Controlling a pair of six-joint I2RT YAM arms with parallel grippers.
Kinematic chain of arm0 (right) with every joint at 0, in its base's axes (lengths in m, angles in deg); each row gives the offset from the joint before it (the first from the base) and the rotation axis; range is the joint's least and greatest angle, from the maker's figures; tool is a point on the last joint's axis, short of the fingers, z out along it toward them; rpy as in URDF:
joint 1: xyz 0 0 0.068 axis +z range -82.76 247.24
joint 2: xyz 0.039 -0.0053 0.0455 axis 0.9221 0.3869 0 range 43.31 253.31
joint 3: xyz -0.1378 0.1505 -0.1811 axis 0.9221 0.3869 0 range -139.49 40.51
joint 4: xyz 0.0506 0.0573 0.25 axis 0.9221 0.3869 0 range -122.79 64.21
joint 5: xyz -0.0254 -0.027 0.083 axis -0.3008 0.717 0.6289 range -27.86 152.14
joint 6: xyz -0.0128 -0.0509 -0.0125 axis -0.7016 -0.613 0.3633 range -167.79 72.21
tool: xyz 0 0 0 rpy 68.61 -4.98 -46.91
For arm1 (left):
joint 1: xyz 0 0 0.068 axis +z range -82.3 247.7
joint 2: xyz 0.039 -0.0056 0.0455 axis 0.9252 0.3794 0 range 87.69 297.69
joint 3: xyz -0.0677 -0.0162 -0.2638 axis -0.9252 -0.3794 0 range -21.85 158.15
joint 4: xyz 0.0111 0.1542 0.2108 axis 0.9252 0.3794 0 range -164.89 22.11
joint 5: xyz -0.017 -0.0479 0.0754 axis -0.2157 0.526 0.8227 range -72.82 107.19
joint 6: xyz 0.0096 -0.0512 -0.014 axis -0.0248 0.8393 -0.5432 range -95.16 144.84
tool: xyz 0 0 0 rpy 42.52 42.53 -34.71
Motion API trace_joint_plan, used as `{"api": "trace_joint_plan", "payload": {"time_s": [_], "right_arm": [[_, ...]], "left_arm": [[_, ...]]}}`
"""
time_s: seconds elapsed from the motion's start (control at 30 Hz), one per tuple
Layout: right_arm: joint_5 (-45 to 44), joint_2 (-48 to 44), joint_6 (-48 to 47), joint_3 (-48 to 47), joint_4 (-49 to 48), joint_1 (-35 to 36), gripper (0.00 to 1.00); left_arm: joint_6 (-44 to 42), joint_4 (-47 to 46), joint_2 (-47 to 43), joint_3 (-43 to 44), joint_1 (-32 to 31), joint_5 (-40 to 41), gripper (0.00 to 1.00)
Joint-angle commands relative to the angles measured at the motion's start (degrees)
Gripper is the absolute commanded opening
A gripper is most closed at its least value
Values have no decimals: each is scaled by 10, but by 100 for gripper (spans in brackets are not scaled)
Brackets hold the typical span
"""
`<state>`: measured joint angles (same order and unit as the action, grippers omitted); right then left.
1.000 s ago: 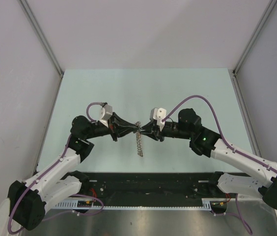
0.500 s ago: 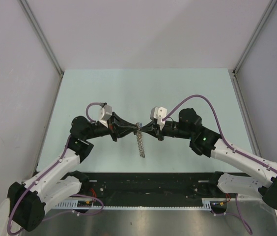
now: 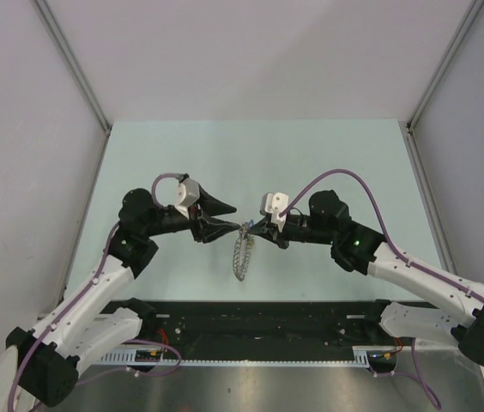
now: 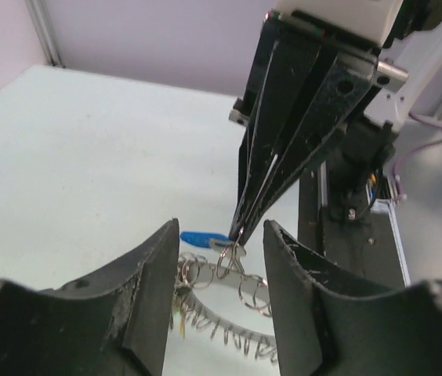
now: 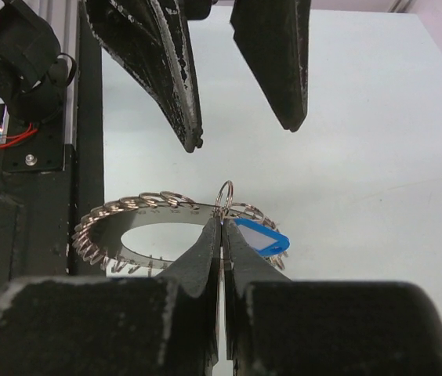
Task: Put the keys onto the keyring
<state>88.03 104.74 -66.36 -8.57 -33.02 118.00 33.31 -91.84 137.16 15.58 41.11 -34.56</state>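
Observation:
The keyring (image 3: pixel 240 256), a flat silver ring edged with small wire loops, hangs above the table's middle. My right gripper (image 3: pixel 249 227) is shut on one small loop at its top edge, seen close in the right wrist view, where the right gripper (image 5: pixel 221 221) pinches just above the keyring (image 5: pixel 159 214). A blue-headed key (image 5: pixel 262 237) sits on the ring beside that grip. My left gripper (image 3: pixel 237 218) is open just left of the ring, touching nothing. In the left wrist view the left gripper (image 4: pixel 221 227) frames the blue key (image 4: pixel 200 237) and the keyring (image 4: pixel 209 276).
The pale green table (image 3: pixel 251 154) is bounded by grey walls on both sides. A black rail (image 3: pixel 259 322) with the arm bases runs along the near edge. Purple cables loop over both wrists.
My left gripper has opened and drawn back slightly to the left, releasing the ring. The right gripper closed on the ring, which now hangs from it alone and has swung to show its face.

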Motion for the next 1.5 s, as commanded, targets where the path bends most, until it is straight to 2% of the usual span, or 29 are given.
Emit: {"api": "trace_joint_plan", "payload": {"time_s": [0.0,0.07,0.17,0.43,1.03,1.13,1.47], "right_arm": [[4,-22,-30,-14,-10,1,0],[8,-22,-34,-15,-6,0,0],[12,-20,-40,-17,1,0,0],[23,-17,-48,-22,19,1,0],[26,-18,-52,-25,26,6,0],[24,-18,-52,-25,28,6,0],[26,-18,-52,-25,27,6,0]], "left_arm": [[-148,175,27,77,3,-57,52],[-195,265,50,114,3,-75,52],[-271,347,77,152,3,-95,50],[-386,494,149,231,-14,-123,43],[-431,581,220,281,-63,-119,34],[-435,596,230,288,-65,-120,29],[-437,587,216,276,-65,-114,26]]}}
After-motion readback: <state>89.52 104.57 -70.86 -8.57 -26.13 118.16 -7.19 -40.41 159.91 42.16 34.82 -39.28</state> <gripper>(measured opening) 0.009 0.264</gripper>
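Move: The small wire loop at the keyring's upper edge, still pinched in the right fingertips, lies about 3 cm right of the left hand, level ahead, some 4 cm lower. The blue key sits beside the loop, roughly 2 cm farther out; the keyring band's middle hangs some 4 cm nearer the base than the loop and 3 cm below it. Left hand sinks about 6 cm rightward towards the loop, fingers tipping down, half-closing, as the right lowers it. ##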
